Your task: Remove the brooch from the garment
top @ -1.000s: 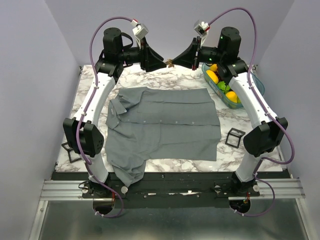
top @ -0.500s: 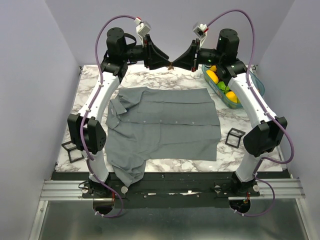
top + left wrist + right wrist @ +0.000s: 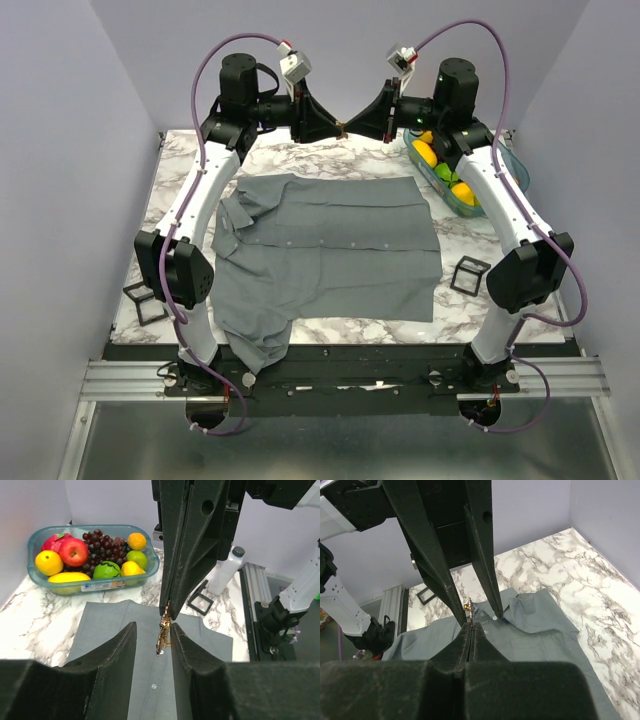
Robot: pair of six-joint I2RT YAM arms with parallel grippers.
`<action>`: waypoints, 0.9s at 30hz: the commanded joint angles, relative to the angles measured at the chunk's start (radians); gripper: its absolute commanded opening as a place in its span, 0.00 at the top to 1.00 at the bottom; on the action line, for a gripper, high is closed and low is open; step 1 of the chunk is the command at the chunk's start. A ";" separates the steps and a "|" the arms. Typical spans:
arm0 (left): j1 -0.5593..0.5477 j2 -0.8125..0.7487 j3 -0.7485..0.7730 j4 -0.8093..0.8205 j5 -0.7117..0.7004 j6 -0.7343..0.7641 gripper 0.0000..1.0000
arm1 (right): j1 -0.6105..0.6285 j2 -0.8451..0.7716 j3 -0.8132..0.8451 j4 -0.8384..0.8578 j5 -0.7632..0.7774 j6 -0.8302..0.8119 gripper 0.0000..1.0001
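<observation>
The grey garment [image 3: 330,245] lies spread flat on the marble table, collar to the left. High above its far edge the two grippers meet tip to tip. My right gripper [image 3: 471,626] is shut on the brooch [image 3: 469,607], a tiny gold-coloured piece seen edge-on, which sticks out past its tips. My left gripper [image 3: 153,627] is open, and its fingers straddle the brooch [image 3: 163,632]. The brooch hangs close against one left finger [image 3: 182,645]; a clear gap separates it from the other. In the top view the brooch [image 3: 341,127] is a speck between the tips. The garment [image 3: 125,645] lies far below.
A clear tub of fruit [image 3: 455,175] stands at the back right corner. One black wire cube [image 3: 468,275] sits right of the shirt and another [image 3: 143,303] at the left edge. Walls close in on three sides.
My left gripper has moved right, up to the right gripper's tips, so its fingers now flank the brooch, and its jaws have narrowed. The right gripper stayed put, shut on the brooch.
</observation>
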 commanded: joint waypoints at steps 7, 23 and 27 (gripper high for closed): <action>-0.035 -0.020 0.039 -0.209 -0.185 0.320 0.63 | 0.000 0.001 -0.014 0.058 -0.057 0.048 0.99; 0.032 -0.095 0.047 0.080 -0.073 -0.110 0.25 | -0.005 0.020 -0.009 0.046 -0.042 0.030 0.99; 0.025 -0.092 0.008 0.191 -0.062 -0.237 0.24 | -0.005 0.030 0.006 0.047 -0.042 0.028 0.99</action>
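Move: The brooch is in the right gripper's shut tips, roughly 2 cm to the left of that hand and level with it. From the left hand it lies between the parted fingers, about 1 cm right and 1 cm back, at the same height. The garment's middle is some 32 cm below the left hand, 10 cm back and 3 cm left. The fruit basket is about 18 cm ahead, 35 cm right and 31 cm down. Dip the left gripper about 1.5 cm with its half-open fingers still astride the brooch. Then draw it up some 6 cm and about 3.5 cm to the left, clear of the brooch, while opening the fingers wide. Roll the left wrist a little on the way and let it come partly back. Keep the right gripper clamped on the brooch, letting it sink about 1 cm. ##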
